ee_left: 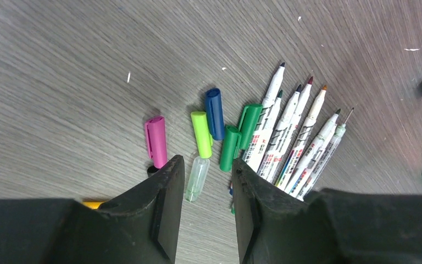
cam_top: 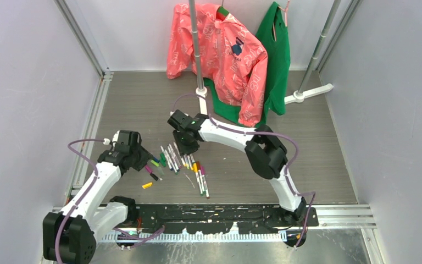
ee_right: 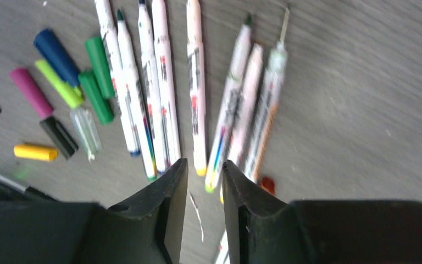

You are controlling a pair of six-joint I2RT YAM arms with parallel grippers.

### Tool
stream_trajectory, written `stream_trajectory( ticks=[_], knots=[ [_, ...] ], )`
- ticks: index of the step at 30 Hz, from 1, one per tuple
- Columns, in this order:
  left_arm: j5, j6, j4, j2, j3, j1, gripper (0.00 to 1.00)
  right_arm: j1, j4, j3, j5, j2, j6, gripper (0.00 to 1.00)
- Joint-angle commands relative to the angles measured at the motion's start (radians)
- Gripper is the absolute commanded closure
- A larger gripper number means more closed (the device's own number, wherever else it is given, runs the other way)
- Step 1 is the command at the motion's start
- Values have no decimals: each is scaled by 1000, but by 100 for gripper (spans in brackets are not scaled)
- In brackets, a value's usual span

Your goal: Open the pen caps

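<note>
Several uncapped pens (ee_left: 286,143) with white barrels lie side by side, tips bare; in the right wrist view the pens (ee_right: 159,93) fan out ahead of the fingers. Loose pen caps lie beside them: pink (ee_left: 155,141), lime (ee_left: 201,133), blue (ee_left: 215,113), two green ones (ee_left: 230,147), a clear one (ee_left: 197,179) and a yellow one (ee_right: 35,152). My left gripper (ee_left: 207,165) hangs open just above the clear cap, holding nothing. My right gripper (ee_right: 205,165) is open and empty over the pens' rear ends. From above, the left gripper (cam_top: 143,159) and right gripper (cam_top: 185,147) flank the pile.
A pink jacket (cam_top: 217,55) and a green garment (cam_top: 277,49) hang on a rack at the back, its pole (cam_top: 196,49) rising behind the right arm. Three more pens (cam_top: 202,179) lie nearer the front. A small red spot (ee_right: 267,184) is the end of a pen's cap.
</note>
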Motion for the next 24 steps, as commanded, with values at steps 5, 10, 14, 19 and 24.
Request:
stream_trajectory(
  ticks=[5,10,14,19,24],
  knots=[
    [-2,-52,-93,-96,62,5,62,11,-12,-168,109,-331,43,64],
    [29,-67,-106,-138,52,4,62,27,4,-359,162,-474,102,64],
    [66,-60,-93,-157,48,3,62,46,73,-546,173,-580,163,64],
    [108,-8,-96,-126,80,2,62,108,119,-660,189,-633,220,63],
    [115,37,-106,-95,115,-7,62,185,120,-647,225,-580,248,63]
  ],
)
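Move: Some 11 cm back and 6 cm to the right of the right hand, about 2 cm lower, lies the middle of the purple-capped pen, the outermost of three still capped. Beside it the brown-capped pen lies 10 cm back and 4 right of the hand, and the orange-capped one 10 cm back and 3 right. The row of bare pens is centred 5 cm left, level with the hand. From the left hand, the purple-capped pen is roughly 25 cm right, 8 back and 4 lower. Lifting clear of the bare pens with empty, half-open fingers, the right hand arcs right and back over the table, first up some 8 cm, then down 6 cm, towards the purple-capped pen, covering about 12 cm right and 11 back and ending slightly to that pen's right. The left hand, open and empty, backs up about 3 cm from the loose caps. ##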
